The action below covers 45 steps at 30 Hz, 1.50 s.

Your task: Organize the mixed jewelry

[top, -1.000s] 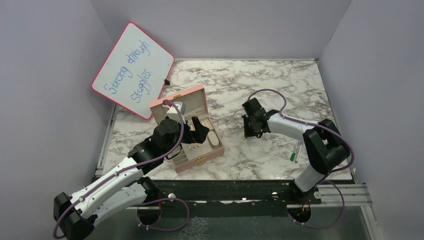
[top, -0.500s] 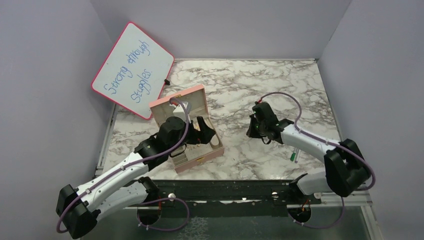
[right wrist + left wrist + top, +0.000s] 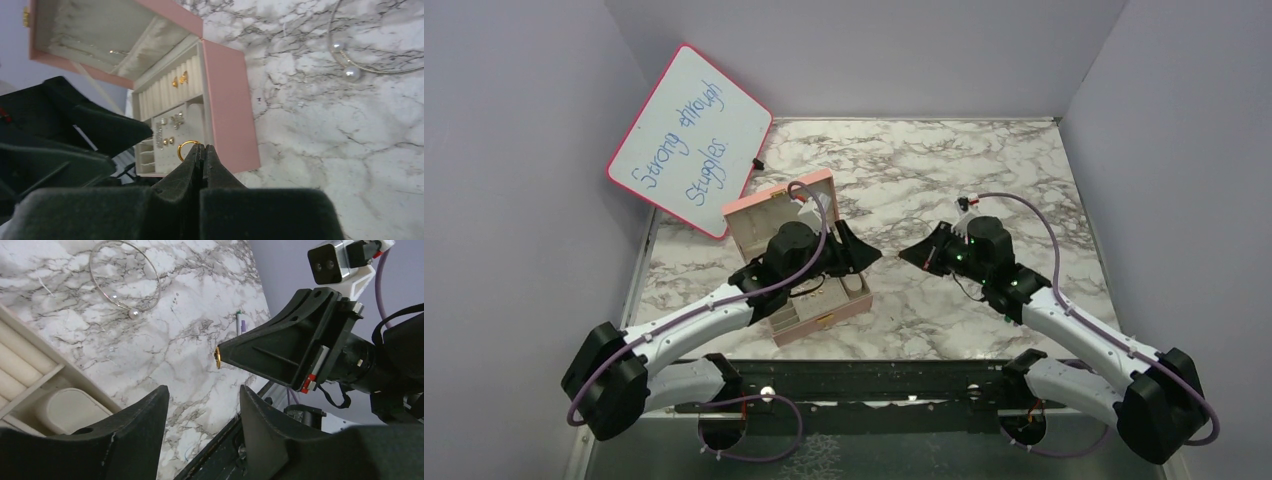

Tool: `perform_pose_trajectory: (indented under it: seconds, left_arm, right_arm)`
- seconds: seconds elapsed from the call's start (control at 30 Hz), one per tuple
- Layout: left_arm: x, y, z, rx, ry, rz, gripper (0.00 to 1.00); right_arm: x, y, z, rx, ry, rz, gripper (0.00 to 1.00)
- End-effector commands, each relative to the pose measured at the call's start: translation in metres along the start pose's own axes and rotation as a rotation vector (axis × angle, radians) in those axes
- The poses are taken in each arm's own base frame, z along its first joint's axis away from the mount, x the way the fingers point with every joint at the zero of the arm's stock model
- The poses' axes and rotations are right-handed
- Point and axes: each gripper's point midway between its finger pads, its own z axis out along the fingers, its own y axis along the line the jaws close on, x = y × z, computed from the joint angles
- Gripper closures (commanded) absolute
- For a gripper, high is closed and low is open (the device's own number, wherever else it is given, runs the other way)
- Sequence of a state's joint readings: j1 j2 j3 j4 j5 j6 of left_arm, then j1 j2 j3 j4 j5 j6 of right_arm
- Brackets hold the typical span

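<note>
My right gripper (image 3: 202, 146) is shut on a small gold ring (image 3: 183, 148), pinched at its very tips. In the left wrist view the same ring (image 3: 217, 358) sticks out of the right gripper's fingertips (image 3: 280, 352), just beyond my left gripper (image 3: 202, 390). The left gripper is open with nothing between its fingers. From above, the left gripper (image 3: 861, 252) and right gripper (image 3: 906, 252) point at each other, tips a short gap apart, right of the open pink box (image 3: 824, 320). More mixed jewelry, gold studs (image 3: 179, 80) and small pieces (image 3: 167, 141), lies in the box's compartments (image 3: 227, 100).
A thin wire bracelet with pearl ends (image 3: 133, 314) lies on the marble behind the grippers, its pearl (image 3: 352, 73) also in the right wrist view. A pen (image 3: 239, 322) lies near the right arm. A whiteboard (image 3: 689, 140) leans at the back left.
The right gripper rose and turned left with the ring toward the left gripper. The left gripper moved right, out over the box's edge, and its jaws narrowed.
</note>
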<state>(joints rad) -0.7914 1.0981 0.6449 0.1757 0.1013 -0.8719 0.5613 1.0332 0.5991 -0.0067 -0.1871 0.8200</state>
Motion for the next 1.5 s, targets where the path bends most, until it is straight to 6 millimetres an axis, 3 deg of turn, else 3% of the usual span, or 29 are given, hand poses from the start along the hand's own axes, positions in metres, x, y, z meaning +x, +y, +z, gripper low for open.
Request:
perform_pose_trajectory:
  seconds: [0.0,0.27,0.63,0.8,0.9,0.97,1.07,1.13,1.27,1.37,1.47]
  left_arm:
    - [-0.008,-0.029,0.013,0.129,-0.003,-0.016,0.46]
    - [0.005,-0.033,0.029,0.157,0.044,0.0,0.44]
    - [0.013,-0.026,0.039,0.143,0.07,0.0,0.78]
    - [0.014,-0.027,0.039,0.146,0.075,0.006,1.0]
    - [0.013,-0.029,0.037,0.155,0.074,0.014,1.0]
    - [0.012,-0.03,0.036,0.161,0.07,0.023,1.0]
    - [0.009,-0.035,0.031,0.174,0.062,0.03,1.0]
    - [0.007,-0.04,0.026,0.191,0.062,0.036,1.0]
    - [0.001,-0.053,0.017,0.226,0.06,0.046,1.0]
    - [-0.007,-0.07,0.009,0.27,0.056,0.045,1.0]
    - [-0.016,-0.09,-0.001,0.327,0.053,0.031,1.0]
  right_arm:
    - [0.002,0.026,-0.008,-0.141,0.0,0.099,0.99]
    - [0.01,0.032,-0.008,-0.18,0.046,0.14,0.99]
    - [0.012,0.032,-0.005,-0.179,0.061,0.142,0.99]
    - [0.011,0.032,-0.004,-0.178,0.062,0.139,0.99]
    - [0.011,0.032,-0.004,-0.175,0.062,0.14,0.99]
    - [0.01,0.032,-0.006,-0.163,0.061,0.141,0.93]
    - [0.005,0.034,-0.013,-0.173,0.03,0.123,0.7]
    - [0.002,0.038,-0.02,-0.199,0.0,0.103,0.61]
    - [-0.006,0.062,-0.041,-0.347,-0.071,0.072,0.55]
    - [-0.016,0.091,-0.061,-0.51,-0.122,0.044,0.5]
    - [-0.027,0.108,-0.072,-0.559,-0.149,0.031,0.47]
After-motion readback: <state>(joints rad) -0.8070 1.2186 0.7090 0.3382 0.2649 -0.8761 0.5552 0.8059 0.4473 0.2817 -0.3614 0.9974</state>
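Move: The gold ring is still pinched in the right hand's closed tips, about 1 cm beyond its hand point and 1 cm left; from the left hand it lies some 6 cm right, 2 cm ahead and 3 cm lower. From the right hand, the left fingertips are about 7 cm left, 3 cm back and 3 cm higher. The open jewelry box's middle is roughly 11 cm left of the left hand, 2 cm back and 16 cm below; the pearl necklace lies some 17 cm ahead of that hand, 10 cm right and 19 cm below. The left hand slides about 4 cm right and a little down, turning slightly clockwise, to the gold ring, while the right hand, keeping its pinch, brings the ring some 2 cm back and left, rises about 1 cm and then holds nearly still as the left fingers close on the ring. Once the left fingers are shut, the right fingers open to about half and let go, and both hands rise, the left about 4 cm with its grip kept, the right some 6 cm while drawing back about 2 cm and tilting upward. ##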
